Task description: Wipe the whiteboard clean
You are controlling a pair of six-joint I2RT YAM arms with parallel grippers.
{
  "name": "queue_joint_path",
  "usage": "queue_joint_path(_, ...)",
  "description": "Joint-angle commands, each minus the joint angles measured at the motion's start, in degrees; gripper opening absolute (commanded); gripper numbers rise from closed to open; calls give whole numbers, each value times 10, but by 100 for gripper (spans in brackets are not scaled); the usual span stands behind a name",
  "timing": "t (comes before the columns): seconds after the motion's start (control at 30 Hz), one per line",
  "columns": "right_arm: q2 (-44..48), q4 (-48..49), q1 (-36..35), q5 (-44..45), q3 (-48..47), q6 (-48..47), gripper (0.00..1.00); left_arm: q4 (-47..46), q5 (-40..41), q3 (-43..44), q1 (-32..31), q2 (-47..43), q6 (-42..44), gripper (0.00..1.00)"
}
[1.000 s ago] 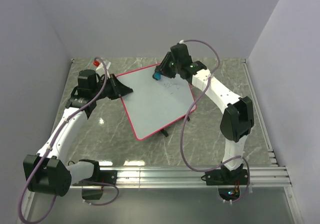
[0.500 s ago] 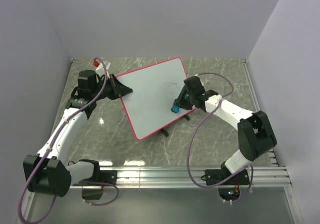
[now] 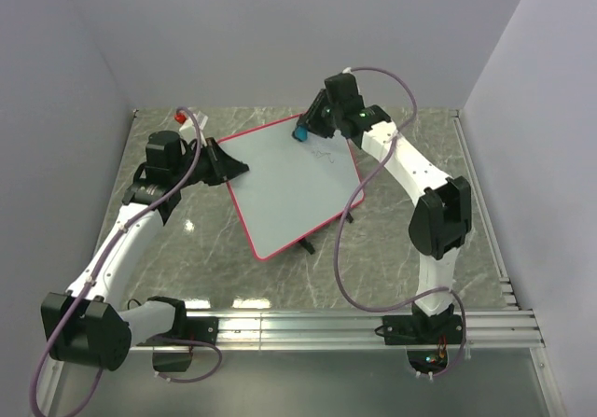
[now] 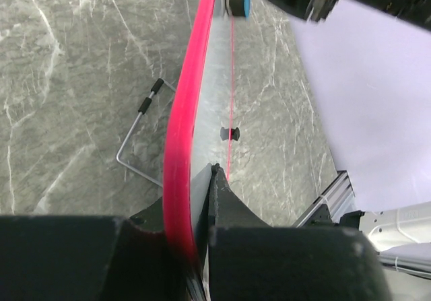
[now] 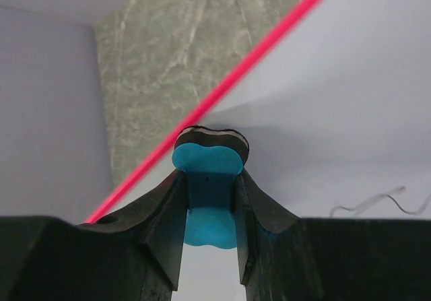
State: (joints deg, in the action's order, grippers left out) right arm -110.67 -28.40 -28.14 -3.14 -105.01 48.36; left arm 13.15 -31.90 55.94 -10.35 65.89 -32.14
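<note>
The whiteboard [image 3: 280, 202], white with a thin red-pink frame, stands tilted on the marble table. My left gripper [image 3: 231, 167] is shut on its left corner; in the left wrist view the jaws pinch the red frame [image 4: 180, 146] edge-on. My right gripper [image 3: 306, 130] is shut on a blue eraser [image 3: 300, 134] that presses on the board near its far edge. In the right wrist view the eraser [image 5: 209, 163] sits between both fingers on the white surface [image 5: 337, 79]. A faint scribble [image 3: 326, 153] is left beside it, the same scribble [image 5: 370, 203] at the lower right of that view.
The red and white piece at the back left is part of the left arm's wrist. The board's wire stand [image 4: 138, 139] and black feet [image 3: 308, 246] poke out beneath it. An aluminium rail [image 3: 354, 324] runs along the near edge. Walls close off the left, back and right.
My right gripper swept the eraser from the board's far edge down to its right side and back up to the far edge. The writing has thinned. The left gripper has held still.
</note>
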Motion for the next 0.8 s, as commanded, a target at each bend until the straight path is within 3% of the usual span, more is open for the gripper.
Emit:
queue_joint_path(0.0, -26, -25, -2, -8, -35, 12, 0, 109, 94, -25, -14, 10, 145, 0)
queue_joint_path(0.37, 92, 95, 23, 1, 319, 16, 0, 109, 94, -26, -15, 4, 144, 0)
queue_joint_path(0.47, 111, 112, 39, -5, 371, 15, 0, 108, 92, -30, -15, 2, 142, 0)
queue_joint_path(0.63, 99, 98, 44, -3, 347, 8, 0, 106, 90, -32, -15, -2, 141, 0)
queue_joint_path(0.77, 62, 72, 44, -10, 239, 8, 0, 107, 88, -32, -18, -2, 142, 0)
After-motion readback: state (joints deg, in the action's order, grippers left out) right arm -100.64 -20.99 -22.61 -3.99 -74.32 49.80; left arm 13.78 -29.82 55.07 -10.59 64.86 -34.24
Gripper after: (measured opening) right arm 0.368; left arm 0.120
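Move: My right hand already holds the blue eraser near the tilted whiteboard's top edge, which runs about 3 cm ahead of it and 3 cm higher. The leftover scribble lies roughly 6 cm to the right, 4 cm back and 6 cm lower; the board's lower right corner is some 16 cm right, 10 cm back and 17 cm down. From my left hand, still pinching the board's left edge, the scribble is about 21 cm right and 4 cm ahead, slightly lower. I sweep the eraser down the slope of the board with my right hand, about 12 cm down, 8 cm to the right and 6 cm back, across the right part of the scribble towards the lower right corner. The felt stays against the board and the fingers keep their grip while the hand tips some 10 degrees further down. My left hand stays put, holding the board's edge. ##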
